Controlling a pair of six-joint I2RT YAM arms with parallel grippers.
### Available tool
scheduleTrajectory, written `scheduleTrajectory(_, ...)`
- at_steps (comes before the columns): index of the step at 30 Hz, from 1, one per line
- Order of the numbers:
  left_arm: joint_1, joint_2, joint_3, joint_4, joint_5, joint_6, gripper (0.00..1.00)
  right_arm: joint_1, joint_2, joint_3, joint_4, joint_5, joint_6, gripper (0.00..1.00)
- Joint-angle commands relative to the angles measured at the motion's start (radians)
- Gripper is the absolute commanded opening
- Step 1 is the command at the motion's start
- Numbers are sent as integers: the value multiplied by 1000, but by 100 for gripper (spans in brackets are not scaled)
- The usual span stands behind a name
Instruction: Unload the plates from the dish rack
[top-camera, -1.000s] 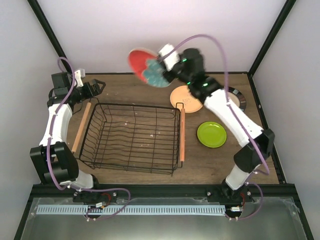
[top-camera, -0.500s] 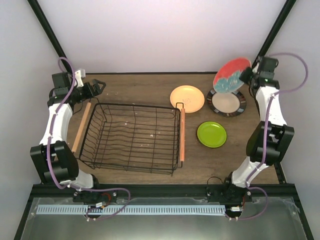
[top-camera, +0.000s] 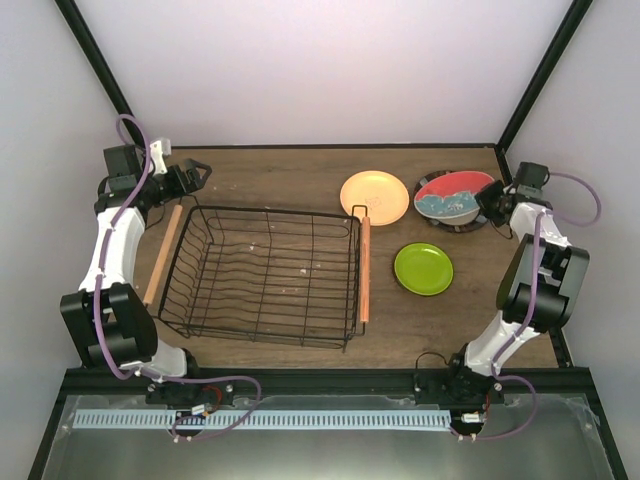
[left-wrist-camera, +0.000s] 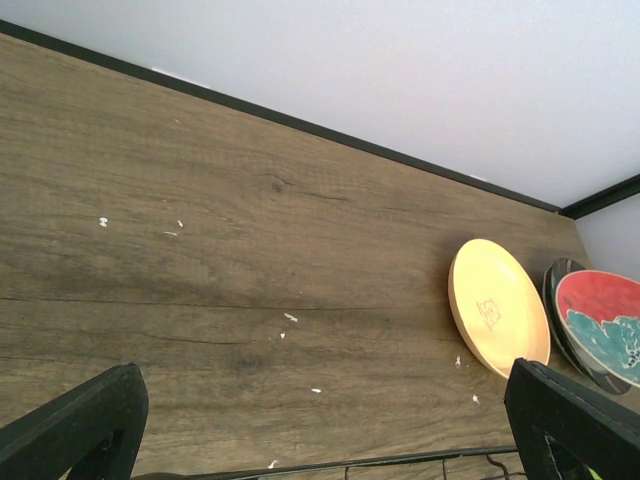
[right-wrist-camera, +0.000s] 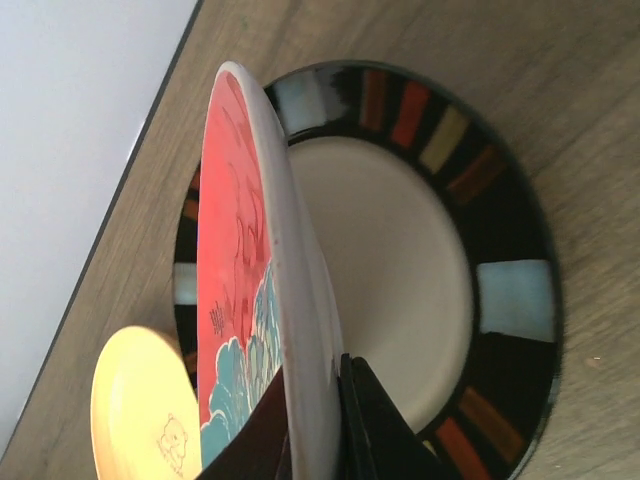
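Note:
The black wire dish rack (top-camera: 262, 275) with wooden handles stands mid-table and holds no plates. My right gripper (top-camera: 490, 203) is shut on the rim of the red-and-teal plate (top-camera: 452, 195), holding it tilted low over the cream plate with the dark rim (top-camera: 479, 216); in the right wrist view the red-and-teal plate (right-wrist-camera: 250, 290) stands edge-on above the cream plate (right-wrist-camera: 400, 280). The yellow-orange plate (top-camera: 374, 196) and the lime green plate (top-camera: 423, 268) lie on the table. My left gripper (top-camera: 200, 172) is open and empty past the rack's far left corner.
The rack's right wooden handle (top-camera: 365, 270) lies close to the yellow-orange and lime plates. Black frame posts stand at the table's far corners. The left wrist view shows bare wood with white crumbs (left-wrist-camera: 290, 318).
My right arm swung the red-and-teal plate from above the rack's far side to the far right and lowered it onto the cream plate. The left arm has not moved.

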Motion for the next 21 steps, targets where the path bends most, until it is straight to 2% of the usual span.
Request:
scheduleTrajectory(1, -2, -26, -1, -10, -8, 23, 100, -26, -27, 5, 160, -36, 72, 1)
scheduleTrajectory(8, -3, -20, -6, -10, -14, 27, 100, -33, 35, 10, 174, -41, 70, 3)
scheduleTrajectory(15, -2, -8, -3, -9, -17, 28, 100, -33, 106, 39, 104, -57, 49, 29)
scheduleTrajectory(21, -1, 6, -3, -1, -16, 25, 100, -34, 157, 94, -6, -42, 3, 44)
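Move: The right hand still grips the red plate by its right rim, tilted. The dark-rimmed plate it is going onto has its middle about 8 cm left of this hand, 1 cm ahead and 10 cm lower. The yellow plate lies some 21 cm left of the dark-rimmed plate; the green plate is about 8 cm left of it and 18 cm nearer the base. The idle left hand has the dark-rimmed plate some 61 cm to its right, 3 cm back and well below. Letting its pinch on the red plate's right rim go, the right hand lays the plate onto the dark-rimmed one. It shifts a little right first, then sinks straight down for a total of about 6 cm, the fingers opening from nearly shut to under halfway during the faster second half and their tips dipping some 5 degrees. ##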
